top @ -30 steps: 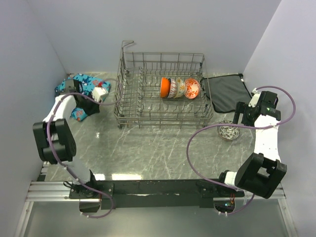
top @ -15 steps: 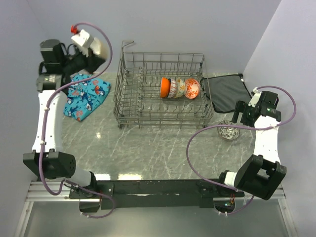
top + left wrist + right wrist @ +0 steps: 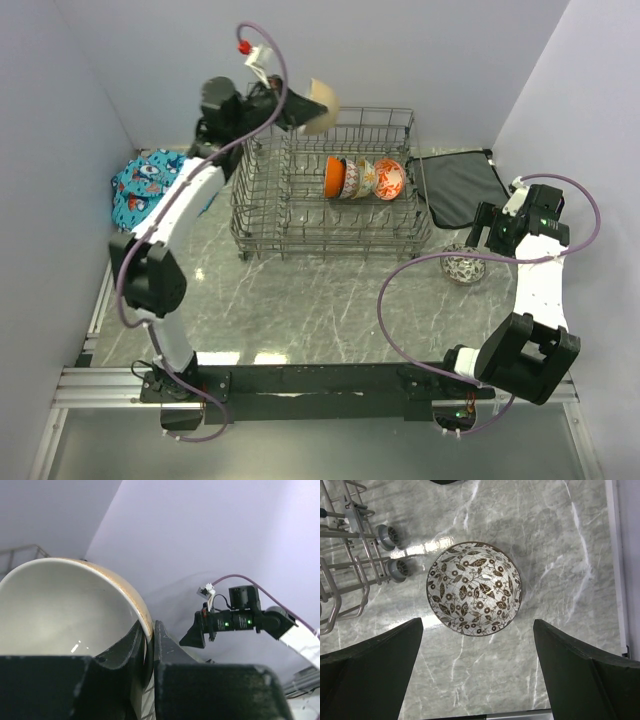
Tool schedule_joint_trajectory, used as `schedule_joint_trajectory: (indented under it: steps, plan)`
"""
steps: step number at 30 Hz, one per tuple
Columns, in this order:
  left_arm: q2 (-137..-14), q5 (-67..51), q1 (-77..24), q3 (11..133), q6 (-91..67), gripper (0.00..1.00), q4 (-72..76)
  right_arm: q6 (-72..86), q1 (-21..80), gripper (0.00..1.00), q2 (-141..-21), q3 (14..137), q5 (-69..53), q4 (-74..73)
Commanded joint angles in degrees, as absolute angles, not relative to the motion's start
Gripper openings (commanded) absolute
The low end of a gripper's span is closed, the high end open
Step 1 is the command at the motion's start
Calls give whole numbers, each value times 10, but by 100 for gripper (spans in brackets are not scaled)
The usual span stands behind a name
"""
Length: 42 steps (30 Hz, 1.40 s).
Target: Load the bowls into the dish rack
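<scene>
My left gripper (image 3: 302, 108) is raised over the back left part of the dish rack (image 3: 262, 215) and is shut on the rim of a plain cream bowl (image 3: 324, 104). In the left wrist view that cream bowl (image 3: 60, 605) fills the left side, its rim pinched in my left gripper (image 3: 150, 642). Several patterned bowls (image 3: 362, 178) stand on edge in a row inside the rack. A black-and-white patterned bowl (image 3: 463, 267) sits upright on the table to the right of the rack. My right gripper (image 3: 492, 233) hangs open above it, the bowl (image 3: 474, 588) lying below my right gripper (image 3: 477, 622).
A flat dark grey mat (image 3: 458, 188) lies behind the right gripper. A blue patterned cloth (image 3: 148, 187) lies at the far left by the wall. The rack's small wheels (image 3: 387, 535) show at the left of the right wrist view. Walls close in on three sides.
The left arm has swung up from the blue cloth and to the right, carrying the cream bowl to a spot above the rack's back left. The right arm has not moved.
</scene>
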State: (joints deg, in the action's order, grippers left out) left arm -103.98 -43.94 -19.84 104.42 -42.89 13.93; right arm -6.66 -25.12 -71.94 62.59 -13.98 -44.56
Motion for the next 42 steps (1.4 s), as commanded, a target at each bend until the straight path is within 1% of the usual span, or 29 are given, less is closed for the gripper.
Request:
schedule_joint_trajectory:
  steps: [1, 3, 5, 7, 11, 16, 18, 25, 29, 34, 39, 42]
  plan:
    - [-1070, -381, -256, 1120, -496, 2, 241, -56, -255, 100, -716, 632, -146, -430]
    - [-1103, -359, -282, 1134, -514, 4, 242, -56, -256, 100, -716, 626, -142, -428]
    - [-1128, -344, -300, 1157, -547, 1, 243, -59, -255, 100, -715, 621, -135, -427]
    - [-1163, -302, -308, 1183, -594, 1, 227, -62, -255, 100, -715, 615, -127, -427]
    - [-1215, -272, -325, 1223, -682, 1, 210, -69, -255, 100, -715, 606, -114, -433]
    - [-1308, -229, -346, 1314, -738, 1, 243, -81, -256, 100, -719, 588, -102, -437]
    - [-1337, -219, -353, 1327, -752, 1, 250, -85, -257, 100, -722, 587, -91, -439]
    - [-1368, -254, -352, 1277, -774, 1, 303, -95, -260, 100, -734, 586, -75, -440]
    - [-1398, -261, -347, 1294, -759, 1, 313, -99, -261, 100, -749, 588, -70, -439]
    - [-1398, -283, -345, 1252, -776, 1, 341, -105, -261, 100, -761, 593, -62, -439]
    - [-1384, -312, -349, 1199, -777, 1, 409, -107, -261, 100, -770, 596, -59, -440]
    - [-1384, -330, -354, 1193, -762, 1, 454, -108, -261, 100, -773, 594, -60, -437]
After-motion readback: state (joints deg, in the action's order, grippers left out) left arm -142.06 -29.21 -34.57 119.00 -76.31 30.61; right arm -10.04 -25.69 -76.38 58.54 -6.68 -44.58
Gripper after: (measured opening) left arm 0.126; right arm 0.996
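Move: The left hand already holds the cream bowl high over the rack. The orange-white bowl, at the right end of the racked row, lies about 14 cm ahead of this hand, 21 cm to its right and 35 cm below. The leaf-patterned bowl stands 5 cm left of the orange-white one, the plain orange bowl 13 cm left of it. For the open right hand, the brown-patterned bowl is some 4 cm ahead, 2 cm left and 13 cm below; the rack's near wheels are roughly 9 cm ahead and 13 cm left. Keeping its pinch on the cream bowl's rim, the left hand sweeps right about 18 cm, then goes mostly down, 19 cm in all and a little forward, towards the orange-white bowl, rolling some 35 degrees so its forward side dips. The right hand, fingers still wide open, sinks 5 cm towards the brown-patterned bowl, easing slightly back and right. ##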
